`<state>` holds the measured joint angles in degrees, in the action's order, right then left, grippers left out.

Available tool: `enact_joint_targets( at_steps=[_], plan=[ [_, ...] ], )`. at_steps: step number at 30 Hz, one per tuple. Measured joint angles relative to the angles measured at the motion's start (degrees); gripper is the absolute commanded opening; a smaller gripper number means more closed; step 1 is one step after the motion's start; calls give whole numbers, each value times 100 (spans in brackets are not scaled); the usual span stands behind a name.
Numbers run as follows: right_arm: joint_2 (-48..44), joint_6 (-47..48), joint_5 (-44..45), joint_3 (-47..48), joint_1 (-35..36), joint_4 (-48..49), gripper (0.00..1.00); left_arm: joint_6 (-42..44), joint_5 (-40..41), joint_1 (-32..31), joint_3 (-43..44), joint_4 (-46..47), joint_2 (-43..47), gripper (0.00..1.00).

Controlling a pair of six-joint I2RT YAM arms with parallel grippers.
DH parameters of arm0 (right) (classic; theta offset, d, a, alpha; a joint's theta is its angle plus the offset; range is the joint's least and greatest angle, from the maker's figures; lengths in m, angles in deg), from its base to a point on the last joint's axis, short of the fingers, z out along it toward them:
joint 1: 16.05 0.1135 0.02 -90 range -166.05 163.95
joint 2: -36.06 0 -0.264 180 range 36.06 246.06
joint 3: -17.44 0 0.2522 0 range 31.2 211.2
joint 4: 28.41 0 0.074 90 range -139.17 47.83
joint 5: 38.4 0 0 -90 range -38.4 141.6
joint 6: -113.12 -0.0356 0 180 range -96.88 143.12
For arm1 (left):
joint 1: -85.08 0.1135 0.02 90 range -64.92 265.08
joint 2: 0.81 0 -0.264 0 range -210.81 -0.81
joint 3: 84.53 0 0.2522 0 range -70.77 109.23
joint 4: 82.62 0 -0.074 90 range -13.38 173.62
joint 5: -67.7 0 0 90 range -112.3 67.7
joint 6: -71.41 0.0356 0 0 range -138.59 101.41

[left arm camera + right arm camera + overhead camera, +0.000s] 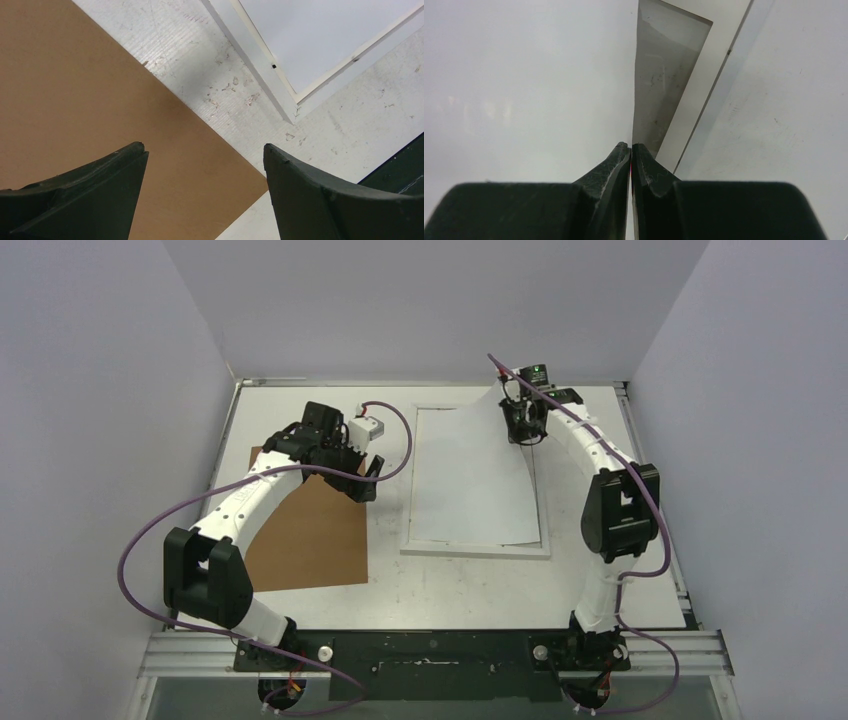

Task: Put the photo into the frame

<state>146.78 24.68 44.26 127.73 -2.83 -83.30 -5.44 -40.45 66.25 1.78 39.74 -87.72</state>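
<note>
The photo (470,475) lies over the frame (475,549) with its plain white back up, so its printed side is hidden. Its far right corner curls upward, pinched edge-on in my right gripper (524,432), which is shut on it. In the right wrist view the white sheet (524,90) fills the left side, the gripper (631,145) clamps its edge, and the frame's white rim (696,95) runs beneath. My left gripper (365,478) hangs open and holds nothing. It hovers over the brown board's right edge, left of the frame. The frame's near left corner (260,65) shows beyond that gripper (205,150).
A brown cardboard backing board (305,540) lies flat on the white table (450,590) to the left of the frame. It also fills the left side (75,90) of the left wrist view. Pale walls close in the table at the back and on both sides.
</note>
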Motion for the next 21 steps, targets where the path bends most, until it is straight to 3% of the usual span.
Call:
enact_joint_targets(
  at_steps=[14, 21],
  plan=[
    [72, 129, 7, -264, 190, 273, 11, 4, 20, 2, 0, 0, 0, 85],
    [72, 20, 369, -282, 225, 393, 57, 4, 26, 2, 0, 0, 0, 85]
  ],
)
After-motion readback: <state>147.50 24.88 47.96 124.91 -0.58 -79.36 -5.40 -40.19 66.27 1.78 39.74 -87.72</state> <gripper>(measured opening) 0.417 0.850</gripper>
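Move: The right hand still pinches the face-down photo by the far part of its right edge. The frame's middle lies about 12 cm back, 6 cm left and 6 cm below; the frame's far right corner is some 3 cm ahead and 5 cm right. The photo's own middle is roughly 11 cm back and 7 cm left. From the idle left hand the frame's middle is level ahead, about 22 cm right, 8 cm down. The right hand lowers the photo's pinched edge about 2 cm, easing 1 cm left, then opens and releases it. ##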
